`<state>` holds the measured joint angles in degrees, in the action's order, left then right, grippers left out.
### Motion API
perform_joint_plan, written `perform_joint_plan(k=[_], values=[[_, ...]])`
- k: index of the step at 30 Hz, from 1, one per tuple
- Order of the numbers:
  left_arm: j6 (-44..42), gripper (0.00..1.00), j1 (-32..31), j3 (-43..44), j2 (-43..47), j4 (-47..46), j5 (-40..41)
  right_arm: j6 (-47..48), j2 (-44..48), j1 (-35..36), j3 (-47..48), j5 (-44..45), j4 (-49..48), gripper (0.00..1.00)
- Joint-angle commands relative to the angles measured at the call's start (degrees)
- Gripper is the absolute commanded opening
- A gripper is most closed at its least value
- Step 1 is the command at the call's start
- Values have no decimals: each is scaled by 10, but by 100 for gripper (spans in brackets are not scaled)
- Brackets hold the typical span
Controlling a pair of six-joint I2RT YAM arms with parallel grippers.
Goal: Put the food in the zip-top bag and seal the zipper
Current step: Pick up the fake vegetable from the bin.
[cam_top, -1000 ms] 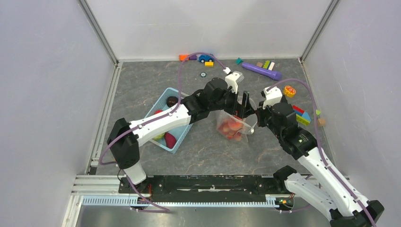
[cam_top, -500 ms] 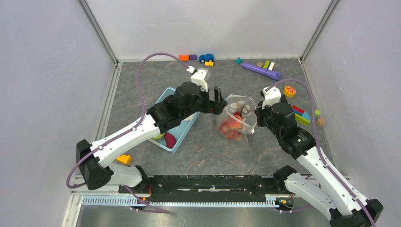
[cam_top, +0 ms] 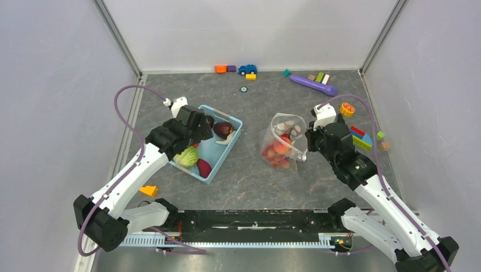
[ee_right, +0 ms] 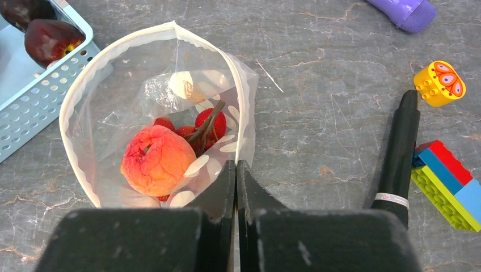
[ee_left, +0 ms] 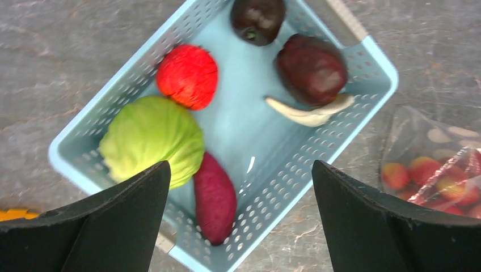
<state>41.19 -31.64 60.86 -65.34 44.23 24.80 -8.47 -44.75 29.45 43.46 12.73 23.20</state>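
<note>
The zip-top bag stands open-mouthed on the table, its zipper forming the pale rim. My right gripper is shut on the rim's near edge. Inside the bag lie an orange-red peach and a bunch of red lychees. My left gripper hangs open above the light blue basket with nothing between its fingers. Below it lie more food: a green cabbage, a red ball, a magenta sweet potato and a maroon piece. From above, the bag sits right of the basket.
A yellow block lies near the left arm's base. A purple cylinder, toy car and loose blocks line the back wall. Coloured blocks and a black pen lie right of the bag.
My left arm has swung left from the bag's mouth to above the basket, staying open. The right gripper and the bag have not moved.
</note>
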Motion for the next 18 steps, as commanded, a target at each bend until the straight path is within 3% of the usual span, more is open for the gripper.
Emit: perform_joint_plan(k=[1,18], values=[[67,100,13,-5,28,85,68,8,0,-2,-3,12,-19,0],[69,100,76,-34,-15,98,80,9,-1,-2,-7,16,-18,0]])
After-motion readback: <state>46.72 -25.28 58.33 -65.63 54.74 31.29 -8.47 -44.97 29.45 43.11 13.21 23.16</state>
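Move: The green cabbage in the bin lies about 8 cm to the left of the empty left hand, some 5 cm back and 13 cm below. Of its neighbours, the red tomato is about 5 cm left and 1 cm ahead of the hand; the purple potato is roughly 9 cm back and 1 cm left, and the large dark eggplant 6 cm ahead and 7 cm right. From the right hand the cabbage is about 44 cm left, 4 cm back. With its fingers still wide open and empty, the left hand shifts about 6.5 cm left across the bin to line up with the green cabbage, drawing back some 2.5 cm early on and sinking about 3 cm, mostly later, slowing as it goes. Its wrist meanwhile swings some 15 degrees counter-clockwise and tips the fingers a little further down, while the right hand stays put, shut on the rim of the zip-top bag and keeping its mouth open. ##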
